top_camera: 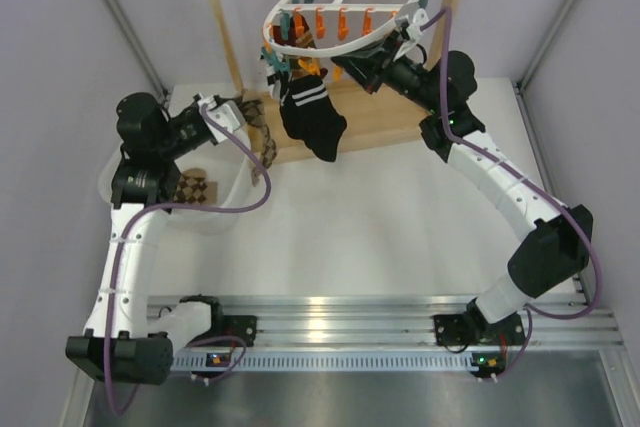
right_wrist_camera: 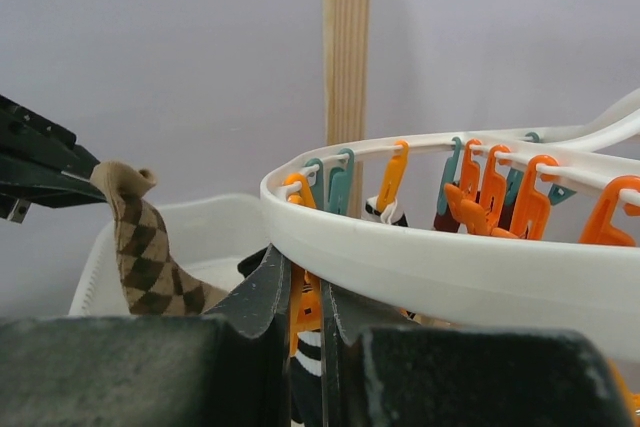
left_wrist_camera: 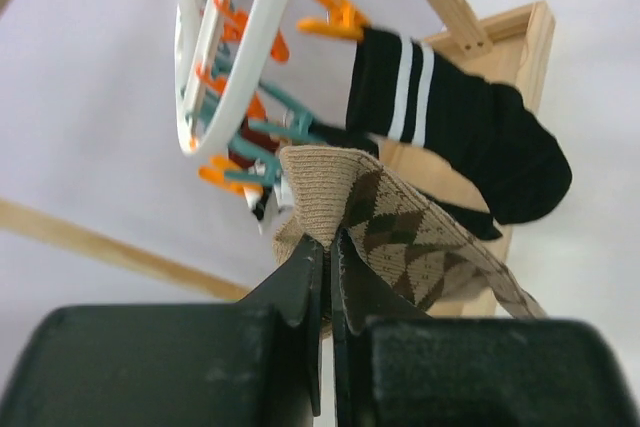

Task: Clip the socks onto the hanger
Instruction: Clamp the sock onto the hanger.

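Note:
A brown-and-tan diamond-pattern sock point(left_wrist_camera: 400, 227) hangs from my left gripper point(left_wrist_camera: 328, 242), which is shut on its cuff just below the hanger's teal and orange clips. From above, that gripper point(top_camera: 232, 110) sits left of the wooden stand with the sock point(top_camera: 262, 137) drooping beside it. The white oval hanger point(top_camera: 330, 50) tilts above. My right gripper point(right_wrist_camera: 308, 292) is under the hanger's rim point(right_wrist_camera: 450, 267), shut on an orange clip point(right_wrist_camera: 310, 312). A second patterned sock point(top_camera: 195, 187) lies in the bin.
A black sock with white stripes point(top_camera: 312, 112) hangs clipped to the hanger in front of the wooden stand point(top_camera: 225, 17). A white bin point(top_camera: 215, 217) sits under the left arm. Grey walls close in both sides.

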Controlling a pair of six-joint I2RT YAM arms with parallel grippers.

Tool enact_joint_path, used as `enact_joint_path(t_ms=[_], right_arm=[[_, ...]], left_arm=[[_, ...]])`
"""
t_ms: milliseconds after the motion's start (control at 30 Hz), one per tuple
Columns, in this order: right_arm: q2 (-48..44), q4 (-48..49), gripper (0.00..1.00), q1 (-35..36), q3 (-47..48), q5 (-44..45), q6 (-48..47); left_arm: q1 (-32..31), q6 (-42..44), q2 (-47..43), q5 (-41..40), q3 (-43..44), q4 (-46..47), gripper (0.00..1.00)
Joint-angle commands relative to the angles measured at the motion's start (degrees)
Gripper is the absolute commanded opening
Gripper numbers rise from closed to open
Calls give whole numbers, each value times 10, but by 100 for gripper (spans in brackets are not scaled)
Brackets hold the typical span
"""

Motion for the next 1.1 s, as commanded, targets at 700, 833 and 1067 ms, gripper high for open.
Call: enact_joint_path(t_ms=[700,833,1067], right_arm=[[-9,46,0,-16,34,23,64],[-10,47,0,-16,31,22,70],[-10,40,0,-16,26,30,67]], left_arm=[[-236,-18,183,-13,105,101,0],[-240,-28,216,-65,116,121,0],[-249,-11,234,-107,114,160,0]])
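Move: The yellow-orange clip pinched in the right gripper on the hanger's near rim is about 19 cm to the right of the left gripper and 8 cm ahead, near its height; it sits at the right fingertips, hanging some 2 cm below them. From the left gripper, the black striped sock's middle is about 14 cm right, 6 cm ahead and 12 cm lower. The teal clips hang roughly 7 cm right and 9 cm ahead, near its height. Bring the left gripper, keeping its pinch on the checkered sock's top, about 16 cm right past the near side of the black striped sock, turning the wrist some 20 degrees clockwise. Then push forward about 7 cm while sinking, easing part of that turn back, towards the clip from below. Keep the right gripper in place, still pinching the clip at the rim. ##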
